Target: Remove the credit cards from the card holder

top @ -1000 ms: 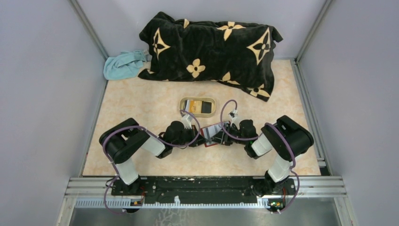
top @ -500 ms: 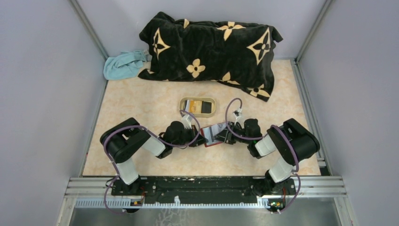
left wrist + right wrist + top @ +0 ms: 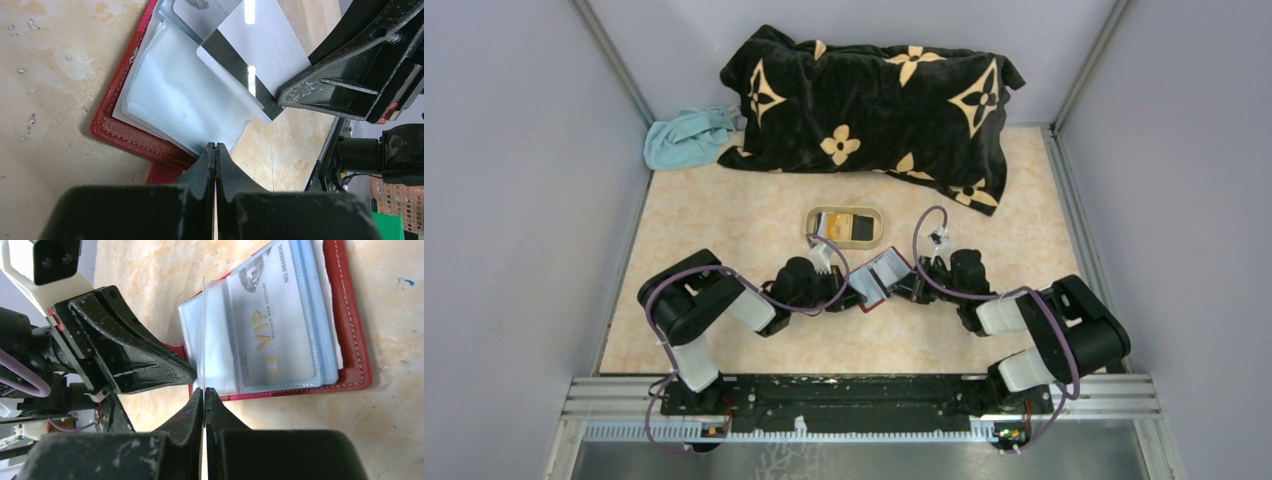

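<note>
The dark red card holder [image 3: 870,296] lies open on the table between both arms, its clear sleeves [image 3: 185,95] facing up. My left gripper [image 3: 215,146] is shut on the near edge of the card holder's sleeves. My right gripper [image 3: 205,389] is shut on a white credit card with a black stripe [image 3: 270,50], seen edge-on in the right wrist view [image 3: 204,330] above the sleeves. I cannot tell whether its far end is still in a pocket. A pale VIP card [image 3: 270,325] sits inside a sleeve. More credit cards [image 3: 844,226] lie in the beige tray [image 3: 876,228].
A black pillow with yellow flowers [image 3: 874,100] fills the back of the table, with a light blue cloth [image 3: 686,138] at its left. Grey walls close in both sides. The beige tray is just beyond the two grippers.
My right gripper has shut on the white card and its arm has swung out to the right. The card holder's right side has shifted and tilted. The left arm stays put.
</note>
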Controlling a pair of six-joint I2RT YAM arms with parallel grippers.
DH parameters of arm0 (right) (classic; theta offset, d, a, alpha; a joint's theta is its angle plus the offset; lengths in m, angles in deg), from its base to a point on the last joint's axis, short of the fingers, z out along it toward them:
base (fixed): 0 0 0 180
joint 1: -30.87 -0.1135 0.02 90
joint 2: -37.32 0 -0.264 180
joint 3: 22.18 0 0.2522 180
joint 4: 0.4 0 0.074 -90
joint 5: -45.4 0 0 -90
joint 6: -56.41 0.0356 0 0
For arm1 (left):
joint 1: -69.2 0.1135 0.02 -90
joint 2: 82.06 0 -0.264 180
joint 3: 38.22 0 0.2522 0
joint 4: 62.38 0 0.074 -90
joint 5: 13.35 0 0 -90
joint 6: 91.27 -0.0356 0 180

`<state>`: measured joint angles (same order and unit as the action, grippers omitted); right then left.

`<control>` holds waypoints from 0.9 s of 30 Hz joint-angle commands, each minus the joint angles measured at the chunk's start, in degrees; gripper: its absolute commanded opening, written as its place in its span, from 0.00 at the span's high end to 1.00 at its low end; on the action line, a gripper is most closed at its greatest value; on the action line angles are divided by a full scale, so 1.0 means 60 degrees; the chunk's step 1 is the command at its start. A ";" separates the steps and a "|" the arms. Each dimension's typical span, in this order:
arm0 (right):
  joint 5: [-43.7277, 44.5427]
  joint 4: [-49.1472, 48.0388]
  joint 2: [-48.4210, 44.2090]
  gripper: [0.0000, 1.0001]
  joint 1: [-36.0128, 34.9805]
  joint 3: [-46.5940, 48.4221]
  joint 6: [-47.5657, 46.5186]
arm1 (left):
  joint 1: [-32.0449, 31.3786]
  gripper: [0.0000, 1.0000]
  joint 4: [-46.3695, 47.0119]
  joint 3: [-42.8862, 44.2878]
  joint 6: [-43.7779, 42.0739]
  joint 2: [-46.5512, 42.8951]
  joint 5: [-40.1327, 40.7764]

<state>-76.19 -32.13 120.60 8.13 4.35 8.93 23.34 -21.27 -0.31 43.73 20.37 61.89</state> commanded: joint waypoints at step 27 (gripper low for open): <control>0.3068 0.3640 -0.0375 1.00 -0.0550 0.4256 -0.1095 | 0.0024 0.42 -0.1950 -0.1668 -0.0560 -0.5414 0.1486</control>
<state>-64.92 -9.66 112.23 7.54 21.20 1.52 23.34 -28.52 -8.16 42.11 -4.94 64.03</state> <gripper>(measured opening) 0.009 0.586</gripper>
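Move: About 12 cm ahead of the right hand and 9 cm to its left, some 3 cm lower, stands the tray, the place for the card already pinched in its fingers. The card holder's middle lies 2 cm ahead, 2 cm left and 4 cm below that hand. From the shut left hand, whose tips rest on its near edge, the holder's middle is 4 cm ahead, 4 cm right and 1 cm below; the tray is 14 cm ahead and 3 cm left, about level. Keeping its pinch on the striped card, the right hand eases about 2 cm to its right, then rises some 7 cm off the card holder while tilting up slightly, and finishes with a quickening forward sweep of roughly 7 cm towards the tray. Meanwhile the left fingertips come off the holder's edge, part to over half open, and climb about 8 cm, drifting left and slightly back. ##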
